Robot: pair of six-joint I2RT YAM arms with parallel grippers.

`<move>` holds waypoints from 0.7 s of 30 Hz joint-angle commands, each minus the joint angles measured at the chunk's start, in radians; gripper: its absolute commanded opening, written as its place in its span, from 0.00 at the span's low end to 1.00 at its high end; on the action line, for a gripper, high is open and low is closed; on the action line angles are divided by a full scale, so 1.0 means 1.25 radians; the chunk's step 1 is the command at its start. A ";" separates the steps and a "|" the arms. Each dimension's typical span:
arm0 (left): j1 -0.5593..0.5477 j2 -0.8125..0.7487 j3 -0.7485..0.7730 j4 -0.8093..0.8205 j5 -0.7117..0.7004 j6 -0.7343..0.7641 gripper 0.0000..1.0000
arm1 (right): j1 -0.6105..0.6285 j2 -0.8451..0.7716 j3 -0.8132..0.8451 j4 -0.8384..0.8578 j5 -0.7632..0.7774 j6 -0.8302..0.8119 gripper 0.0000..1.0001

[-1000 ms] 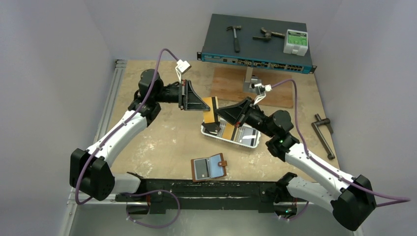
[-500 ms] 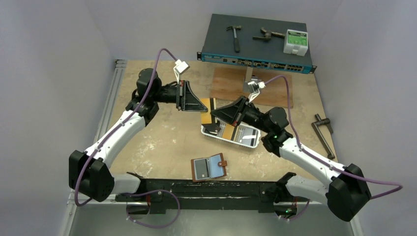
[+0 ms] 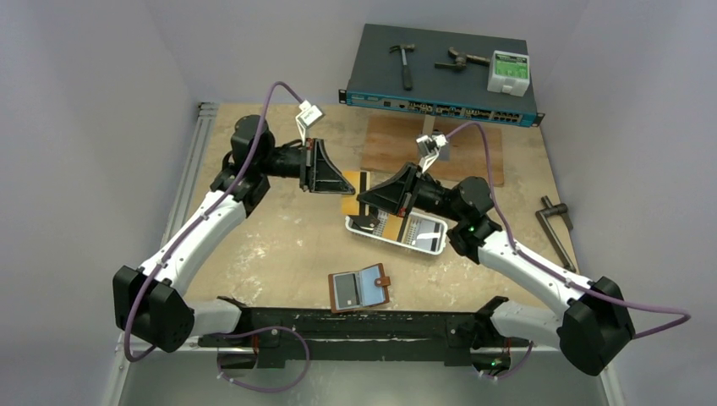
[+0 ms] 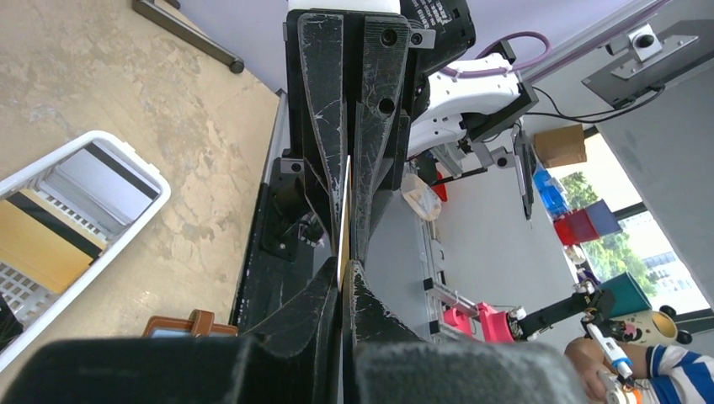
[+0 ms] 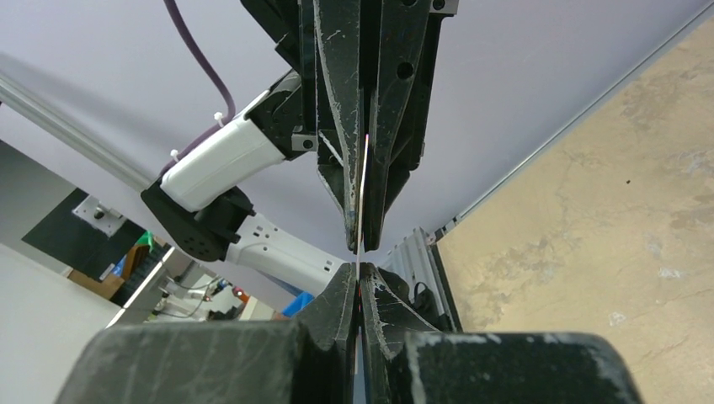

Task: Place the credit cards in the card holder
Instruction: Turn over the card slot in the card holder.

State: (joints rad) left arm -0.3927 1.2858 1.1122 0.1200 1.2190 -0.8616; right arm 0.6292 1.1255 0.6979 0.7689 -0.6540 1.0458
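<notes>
An orange-yellow credit card [image 3: 352, 205] with a black stripe hangs on edge above the table, pinched from both sides. My left gripper [image 3: 348, 188] is shut on one end and my right gripper [image 3: 363, 198] is shut on the other. The left wrist view shows the card [image 4: 345, 210] edge-on between my left gripper [image 4: 343, 282] and the opposite fingers [image 4: 375, 126]. The right wrist view shows the same card [image 5: 363, 181] running out of my right gripper [image 5: 358, 271]. The brown card holder [image 3: 359, 288] lies open near the front edge, with cards in its pockets.
A white slotted tray [image 3: 435, 248] under the right gripper holds more cards [image 4: 38, 248]. At the back, a network switch [image 3: 440, 85] carries a hammer [image 3: 405, 63] and a green-white box [image 3: 508, 72]. A wooden board [image 3: 397, 148] lies before it, and a metal tool [image 3: 556, 233] at right.
The right gripper's jaws have shut on the card that the left gripper holds. Both arms and the card have drifted slightly left.
</notes>
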 commanded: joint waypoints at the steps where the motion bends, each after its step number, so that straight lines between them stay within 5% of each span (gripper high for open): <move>1: -0.009 -0.008 0.020 -0.039 -0.041 0.052 0.02 | 0.031 0.004 0.067 0.030 -0.043 -0.010 0.00; 5: -0.008 -0.022 0.043 -0.180 -0.054 0.155 0.42 | 0.034 -0.002 0.065 -0.006 -0.036 -0.026 0.00; 8: -0.006 -0.039 0.100 -0.407 -0.098 0.351 0.66 | 0.033 -0.057 0.068 -0.247 0.014 -0.131 0.00; 11: -0.003 -0.040 0.162 -0.645 -0.170 0.594 0.73 | 0.033 -0.099 0.079 -0.506 0.116 -0.255 0.00; 15: -0.002 -0.052 0.178 -0.867 -0.294 0.870 0.75 | 0.043 -0.161 0.011 -0.676 0.205 -0.301 0.00; 21: -0.021 -0.132 0.045 -0.923 -0.504 1.087 0.71 | 0.176 -0.185 -0.075 -0.800 0.382 -0.282 0.00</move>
State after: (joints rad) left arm -0.3988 1.1820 1.2484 -0.8852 0.8089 0.1997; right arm 0.7349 0.8997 0.6582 -0.0376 -0.3721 0.7208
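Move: The yellow card is pinched by both grippers, its middle about 1 cm forward and 1 cm left of the right hand. From the right hand, the open card holder lies some 6 cm back, 1 cm left and 33 cm below; at table level too, the white basket is about 9 cm forward and 8 cm right. From the left hand, the card holder is roughly 7 cm back, 1 cm right and 33 cm below. Open the left gripper wide to release the yellow card, then draw that hand down about 9 cm and left some 6 cm, rolling it and tipping its fingers downward. Keep the right fingers shut on the card and, after a brief pause, lower it about 12 cm towards the card holder, drifting a little right and back, fingertips tilting down some 30 degrees. ##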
